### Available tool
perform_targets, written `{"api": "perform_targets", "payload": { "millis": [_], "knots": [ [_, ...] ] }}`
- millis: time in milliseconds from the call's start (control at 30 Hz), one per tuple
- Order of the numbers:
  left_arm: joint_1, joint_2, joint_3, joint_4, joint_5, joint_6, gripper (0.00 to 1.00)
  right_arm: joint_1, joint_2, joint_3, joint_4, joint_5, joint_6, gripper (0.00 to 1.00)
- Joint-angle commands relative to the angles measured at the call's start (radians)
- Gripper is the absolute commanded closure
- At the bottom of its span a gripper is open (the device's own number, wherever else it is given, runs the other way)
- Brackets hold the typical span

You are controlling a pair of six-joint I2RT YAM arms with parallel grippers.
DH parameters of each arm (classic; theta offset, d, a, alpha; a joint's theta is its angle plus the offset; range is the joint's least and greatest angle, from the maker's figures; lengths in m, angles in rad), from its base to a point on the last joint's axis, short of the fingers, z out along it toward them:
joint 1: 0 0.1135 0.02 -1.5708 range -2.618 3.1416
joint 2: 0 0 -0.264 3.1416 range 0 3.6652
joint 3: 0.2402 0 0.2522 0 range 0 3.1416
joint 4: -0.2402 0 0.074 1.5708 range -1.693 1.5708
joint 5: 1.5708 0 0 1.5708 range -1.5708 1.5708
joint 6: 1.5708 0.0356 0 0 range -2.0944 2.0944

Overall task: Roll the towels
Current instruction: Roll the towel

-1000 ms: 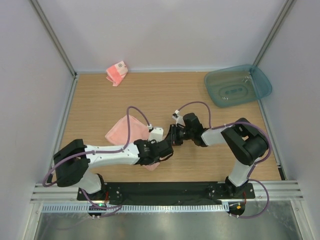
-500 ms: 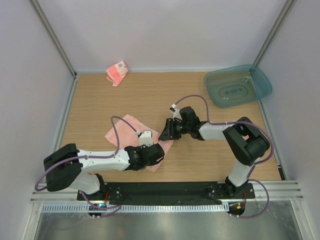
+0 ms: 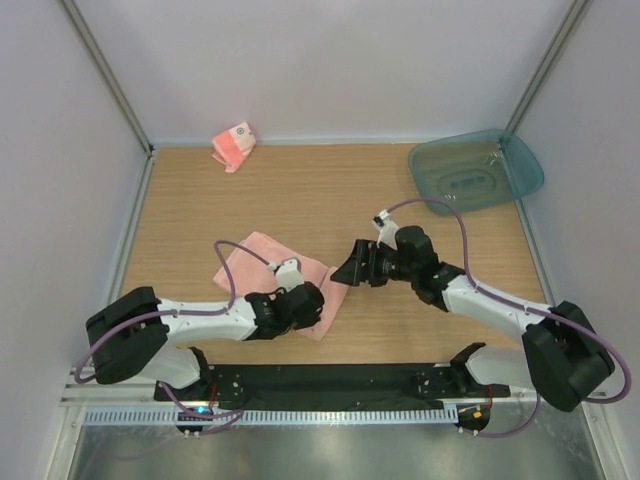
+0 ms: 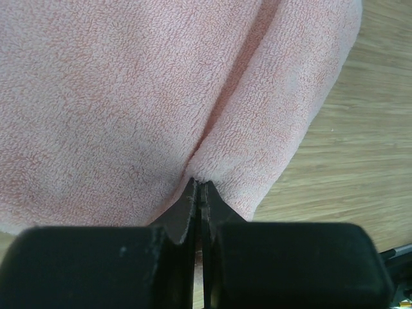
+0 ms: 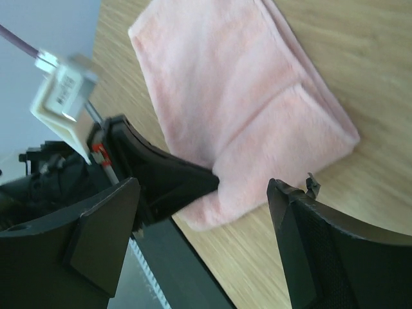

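The larger plain pink towel lies folded on the wooden table, left of centre. In the left wrist view this towel fills the top, with a crease running down to my jaw tips. My left gripper is shut on the towel's near edge. My right gripper stands open just right of the towel, nothing between its fingers. The smaller striped towel sits bunched at the back left by the wall.
A teal plastic tub stands at the back right. White walls and metal frame posts close in the table on three sides. The arms' black base rail runs along the near edge.
My right gripper opened, let go of the towel and drew back to the right. My left gripper closed on the towel's near edge, and the towel now lies flatter.
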Motion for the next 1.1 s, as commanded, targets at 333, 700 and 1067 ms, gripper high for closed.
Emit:
{"api": "perform_targets", "payload": {
  "millis": [333,700,1067],
  "knots": [
    [0.081,0.078,-0.058,0.058,0.182,-0.005,1.0,-0.001,0.033,-0.215,0.154,0.143,0.124,0.13],
    [0.086,0.101,-0.078,0.179,0.228,-0.036,1.0,-0.001,0.335,-0.221,0.46,0.094,0.219,0.3],
    [0.115,0.201,0.017,0.253,0.275,-0.001,1.0,-0.002,0.22,-0.181,0.325,0.137,0.158,0.66]
  ]
}}
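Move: The right hand hangs open over the far part of the towel's rolled edge, which lies about 11 cm below it, 2 cm to its left and 1 cm back. From the right hand, the towel's flat part is centred some 17 cm left, 2 cm ahead and 12 cm down. The left gripper is about 7 cm left, 8 cm back and 10 cm down, already pinching the fold; from the left hand, that far part lies roughly 7 cm ahead and 5 cm right. The right fingers close from wide to about a third open, pinching the far part of the rolled edge, after the hand drops about 10 cm, first swinging back and to the right, then forward again. The left hand keeps its low pinch on the fold and drags it about 5 cm right and slightly forward, rolling some 15 degrees, left side down. ##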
